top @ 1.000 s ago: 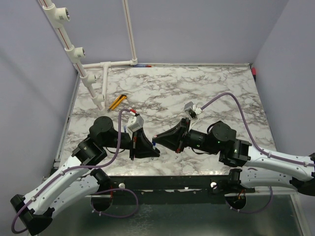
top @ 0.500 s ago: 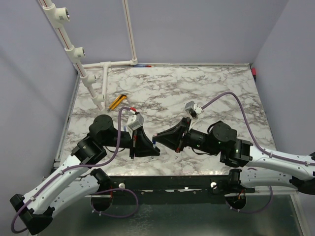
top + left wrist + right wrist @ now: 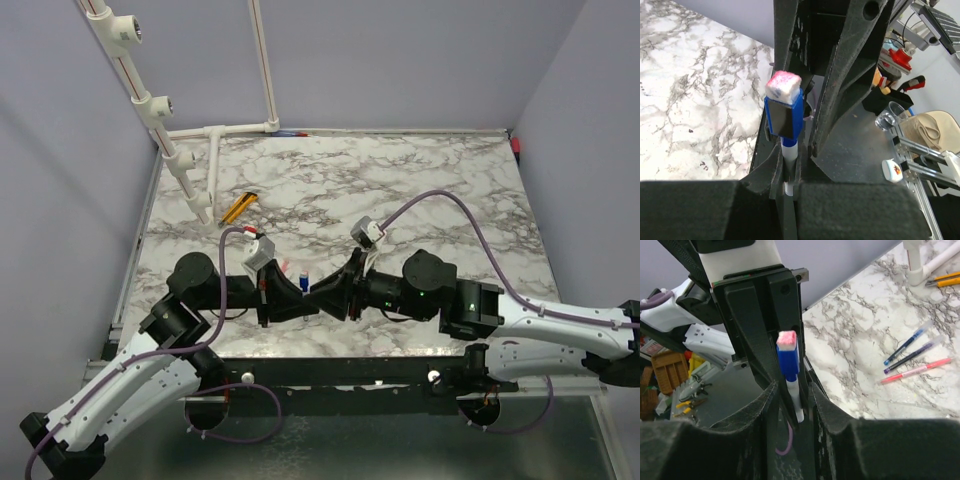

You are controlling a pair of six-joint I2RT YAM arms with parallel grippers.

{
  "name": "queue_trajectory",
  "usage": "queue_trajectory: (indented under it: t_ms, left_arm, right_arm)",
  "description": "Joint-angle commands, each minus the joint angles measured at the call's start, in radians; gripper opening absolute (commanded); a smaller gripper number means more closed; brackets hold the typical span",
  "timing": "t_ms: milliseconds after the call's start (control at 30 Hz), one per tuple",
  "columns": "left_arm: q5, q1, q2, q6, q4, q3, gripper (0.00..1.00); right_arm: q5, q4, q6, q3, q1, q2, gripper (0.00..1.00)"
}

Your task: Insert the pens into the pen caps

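Note:
My left gripper (image 3: 789,165) is shut on a whitish pen (image 3: 788,150) that stands upright. Its upper end carries a blue sleeve (image 3: 785,116) topped by a pink-white block. My right gripper (image 3: 792,395) faces it head-on; its jaws stand apart on either side of the pen (image 3: 796,400) without pressing it. In the top view both grippers meet near the table's front edge, left (image 3: 298,303) and right (image 3: 322,294). Three more pens lie loose on the marble: a blue one (image 3: 905,344), a dark one (image 3: 912,355) and a red-pink one (image 3: 915,371). No loose pen caps show.
A yellow-and-black flat tool (image 3: 238,207) lies at the back left beside a white pipe frame (image 3: 215,170). The table's front edge (image 3: 330,350) runs just below the grippers. Purple cables loop over both arms.
My right gripper's jaws have parted from shut. Both grippers have shifted a little left and toward the front edge, still meeting tip to tip.

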Motion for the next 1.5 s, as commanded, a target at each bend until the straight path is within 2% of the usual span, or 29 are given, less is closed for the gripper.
queue_trajectory:
  t_ms: [0,133,300,500,667,800,867,1200,1467]
  left_arm:
    - [-0.072,0.007,-0.028,-0.030,0.079,-0.032,0.00]
    - [-0.115,0.007,-0.024,-0.010,0.006,-0.033,0.00]
    - [-0.229,0.008,0.012,0.063,-0.146,-0.001,0.00]
    - [-0.423,0.007,0.092,0.080,-0.265,0.029,0.00]
    - [-0.567,0.007,0.210,0.065,-0.327,0.079,0.00]
    - [-0.723,0.007,0.314,0.052,-0.366,0.116,0.00]
    - [-0.758,0.007,0.370,0.048,-0.378,0.133,0.00]
    - [-0.882,0.006,0.621,0.039,-0.408,0.170,0.00]
    - [-0.914,0.004,0.766,0.031,-0.412,0.171,0.00]
  right_arm:
    - [0.023,-0.095,-0.007,0.053,0.015,-0.002,0.37]
    - [0.105,-0.108,-0.012,0.072,0.015,-0.035,0.46]
    - [0.279,-0.179,-0.004,0.079,0.014,-0.075,0.48]
    - [0.601,-0.463,0.109,0.149,0.015,-0.024,0.49]
    - [0.698,-0.669,0.195,0.194,0.013,0.063,0.50]
    - [0.682,-0.779,0.264,0.201,-0.014,0.133,0.51]
    - [0.642,-0.795,0.271,0.188,-0.032,0.162,0.51]
    - [0.486,-0.771,0.261,0.110,-0.097,0.264,0.55]
    - [0.397,-0.695,0.241,0.033,-0.143,0.256,0.56]
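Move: The left hand already holds the blue-capped pen and takes it to the finished row: the pink pen lies about 14 cm ahead, 8 cm left and some 26 cm below. The purple pen lies about 3 cm left of the pink one and 1 cm nearer; the blue pen is another 3 cm left and 1 cm nearer. From the right hand, the pink pen is roughly 14 cm ahead, 10 cm left and 26 cm below. Left hand carries its pen about 22 cm down, 15 forward, towards the pink pen; right opens wider, sinking rightward. ##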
